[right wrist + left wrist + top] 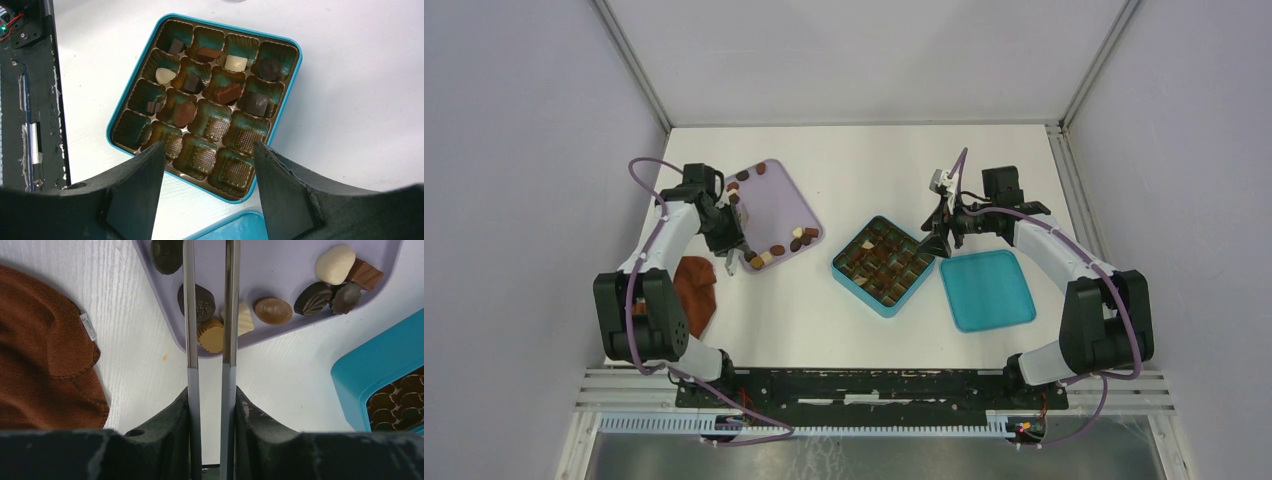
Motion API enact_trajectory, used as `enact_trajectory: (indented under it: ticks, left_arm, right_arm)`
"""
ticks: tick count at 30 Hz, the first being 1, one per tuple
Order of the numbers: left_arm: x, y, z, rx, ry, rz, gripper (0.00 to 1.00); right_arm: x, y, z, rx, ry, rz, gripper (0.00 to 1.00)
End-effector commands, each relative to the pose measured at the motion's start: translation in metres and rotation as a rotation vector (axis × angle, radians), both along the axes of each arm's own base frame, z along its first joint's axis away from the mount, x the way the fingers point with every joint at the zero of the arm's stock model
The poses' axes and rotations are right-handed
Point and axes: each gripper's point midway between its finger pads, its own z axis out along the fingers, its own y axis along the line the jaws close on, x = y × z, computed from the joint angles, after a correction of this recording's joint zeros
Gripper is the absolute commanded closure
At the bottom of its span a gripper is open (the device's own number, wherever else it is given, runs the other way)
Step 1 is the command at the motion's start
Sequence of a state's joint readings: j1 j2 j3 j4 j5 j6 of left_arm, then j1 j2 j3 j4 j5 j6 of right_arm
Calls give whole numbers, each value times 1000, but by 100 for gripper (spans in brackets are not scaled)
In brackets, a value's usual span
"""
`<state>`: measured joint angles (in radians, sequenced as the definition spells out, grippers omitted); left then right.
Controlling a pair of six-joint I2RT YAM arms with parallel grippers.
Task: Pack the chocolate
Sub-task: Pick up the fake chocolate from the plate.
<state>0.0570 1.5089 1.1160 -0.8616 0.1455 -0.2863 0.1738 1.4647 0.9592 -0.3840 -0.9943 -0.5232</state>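
Note:
Loose chocolate (274, 310) pieces, dark, tan and cream, lie along the near edge of the lilac tray (280, 265). My left gripper (209, 270) hangs over that tray corner (764, 255). Its two long thin metal blades run close and parallel up out of the left wrist view. A tan fluted piece (212, 335) shows through the narrow gap, and the blade tips are hidden. The teal box (298, 55) holds several chocolates (227, 93) in its far cells, while the near cells are bare. My right gripper (210, 150) is open above the box's right side, holding nothing.
The teal lid (987, 290) lies flat on the table to the right of the box. A reddish-brown cloth (696, 290) is bunched near the left arm, beside the tray. The arm bases and a rail run along the near table edge.

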Motion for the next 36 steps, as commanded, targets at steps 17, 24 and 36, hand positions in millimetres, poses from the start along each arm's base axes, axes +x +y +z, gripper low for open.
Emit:
enact_trajectory:
  ticks: [17,24,36]
  left_arm:
    - [-6,-44,55,-235,-296,-92,98]
    - [-17,-63,66,-343,-404,-107,98]
    - [-44,-92,101,-520,-539,-193,98]
  right_arm:
    - [20,-11,7,-75,-118,-53,25]
    - [42,-23,-8,-173,-168,-156,23]
    - [64,5,-40,-355,-109,-145,26]
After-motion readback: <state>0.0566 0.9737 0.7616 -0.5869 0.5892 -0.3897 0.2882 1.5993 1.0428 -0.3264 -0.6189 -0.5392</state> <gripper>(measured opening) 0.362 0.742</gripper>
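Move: The left hand, already gripping the tongs over the plate's near left corner, has the box about 29 cm to its right, 3 cm back and 7 cm below. The plate's middle is roughly 8 cm ahead and 4 cm right; the oval chocolate lies level ahead and 7 cm right. From the right hand, the box is about 10 cm left, 5 cm back and 11 cm lower. Left hand swings the tongs about 8 cm right and up towards the box; right hand reaches forward and down. ##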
